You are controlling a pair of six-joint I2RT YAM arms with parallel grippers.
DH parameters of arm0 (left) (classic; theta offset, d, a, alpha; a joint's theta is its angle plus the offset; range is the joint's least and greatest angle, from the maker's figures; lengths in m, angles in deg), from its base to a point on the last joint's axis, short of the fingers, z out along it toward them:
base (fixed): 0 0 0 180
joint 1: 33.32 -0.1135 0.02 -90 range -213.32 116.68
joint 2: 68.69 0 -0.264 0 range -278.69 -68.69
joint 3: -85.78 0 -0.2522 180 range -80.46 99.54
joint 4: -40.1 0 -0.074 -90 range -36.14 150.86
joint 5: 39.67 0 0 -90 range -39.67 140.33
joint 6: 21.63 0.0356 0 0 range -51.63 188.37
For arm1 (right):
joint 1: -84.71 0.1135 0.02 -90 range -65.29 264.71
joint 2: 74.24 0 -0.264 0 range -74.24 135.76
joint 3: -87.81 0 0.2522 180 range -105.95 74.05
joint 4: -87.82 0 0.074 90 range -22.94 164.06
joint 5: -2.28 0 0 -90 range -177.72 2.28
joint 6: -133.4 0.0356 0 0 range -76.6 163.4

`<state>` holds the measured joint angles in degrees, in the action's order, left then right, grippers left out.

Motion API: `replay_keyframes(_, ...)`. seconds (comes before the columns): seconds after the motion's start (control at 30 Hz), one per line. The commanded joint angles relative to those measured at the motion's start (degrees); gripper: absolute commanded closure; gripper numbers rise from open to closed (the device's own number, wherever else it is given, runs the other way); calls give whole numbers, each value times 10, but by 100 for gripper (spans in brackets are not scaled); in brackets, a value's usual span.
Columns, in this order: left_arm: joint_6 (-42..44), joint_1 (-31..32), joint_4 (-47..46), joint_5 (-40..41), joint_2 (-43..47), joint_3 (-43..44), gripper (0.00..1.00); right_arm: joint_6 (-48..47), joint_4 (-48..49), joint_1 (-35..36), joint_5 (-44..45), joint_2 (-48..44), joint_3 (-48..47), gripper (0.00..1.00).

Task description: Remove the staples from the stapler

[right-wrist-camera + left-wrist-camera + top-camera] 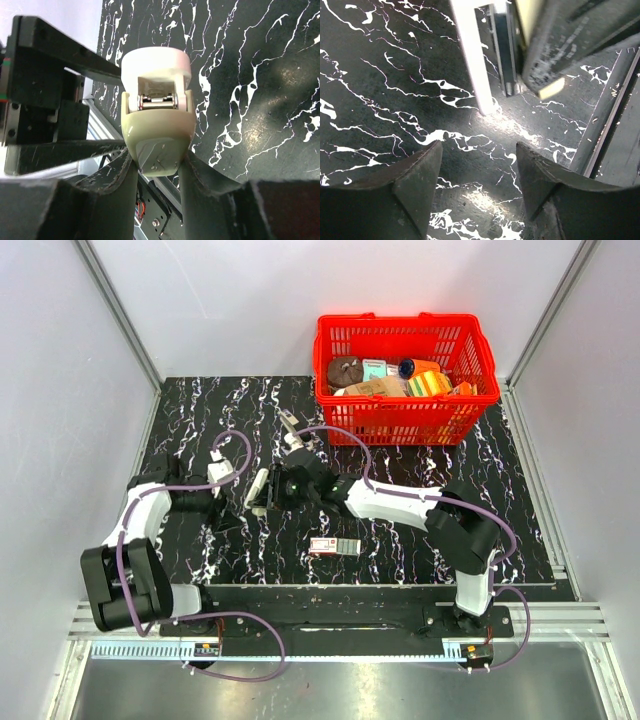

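The white and pale green stapler (258, 490) is held above the black marbled mat (200, 410), left of centre. My right gripper (283, 490) is shut on its rear end; in the right wrist view the stapler (156, 120) sits between my two fingers, gripper (157, 167), with its metal hinge showing. My left gripper (222, 512) is open and empty just left of the stapler. In the left wrist view the gripper (477, 167) hovers low over the mat, and the stapler's white arm (470, 55) and metal staple rail (502, 50) stand ahead of it. No loose staples show.
A small staple box (333, 546) lies on the mat near the front centre. A red basket (405, 410) with several items stands at the back right. The mat's front edge and metal rail (605, 130) run some way off from my left gripper.
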<state>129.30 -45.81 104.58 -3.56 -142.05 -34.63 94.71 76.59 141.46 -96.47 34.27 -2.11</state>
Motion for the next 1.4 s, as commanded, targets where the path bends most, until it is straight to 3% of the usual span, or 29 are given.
replay_keyframes(0.0,37,-2,8,-53,-46,51,38,5,44,13,-19,3,-21,100)
replay_keyframes(0.43,96,7,45,-57,-32,42,37,10,47,25,-36,29,-47,100)
replay_keyframes(0.53,102,7,46,-49,-35,42,45,10,47,27,-38,28,-50,100)
replay_keyframes(0.67,109,7,45,-36,-37,43,64,11,49,29,-39,23,-45,100)
replay_keyframes(0.83,104,11,46,-46,-33,45,74,16,54,31,-47,23,-50,100)
replay_keyframes(1.0,92,17,40,-51,-28,47,99,18,56,35,-55,30,-52,100)
replay_keyframes(1.37,56,15,-21,-9,-13,34,100,-9,28,35,-60,-2,-9,100)
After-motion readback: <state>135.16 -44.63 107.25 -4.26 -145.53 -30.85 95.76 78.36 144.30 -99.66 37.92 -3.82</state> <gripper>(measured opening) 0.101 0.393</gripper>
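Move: The stapler, held open by the right fingers, has its middle about 4 cm ahead of the left hand, 5 cm to its right and 3 cm higher. The free tip of its white arm is nearer, some 4 cm ahead, 3 cm right and 2 cm up. From the right hand, the left fingertips lie roughly 5 cm back, 7 cm left and 5 cm lower. A small pale box lies about 21 cm right of the left hand, 5 cm back and 9 cm below. Back and to the left, sinking slightly, the right hand keeps its grip on the stapler and carries it about 4 cm towards the left gripper. The left hand edges just over 1 cm forward, eases back and then holds nearly still, while its wide-open fingers close almost fully and pinch the tip of the white arm. ##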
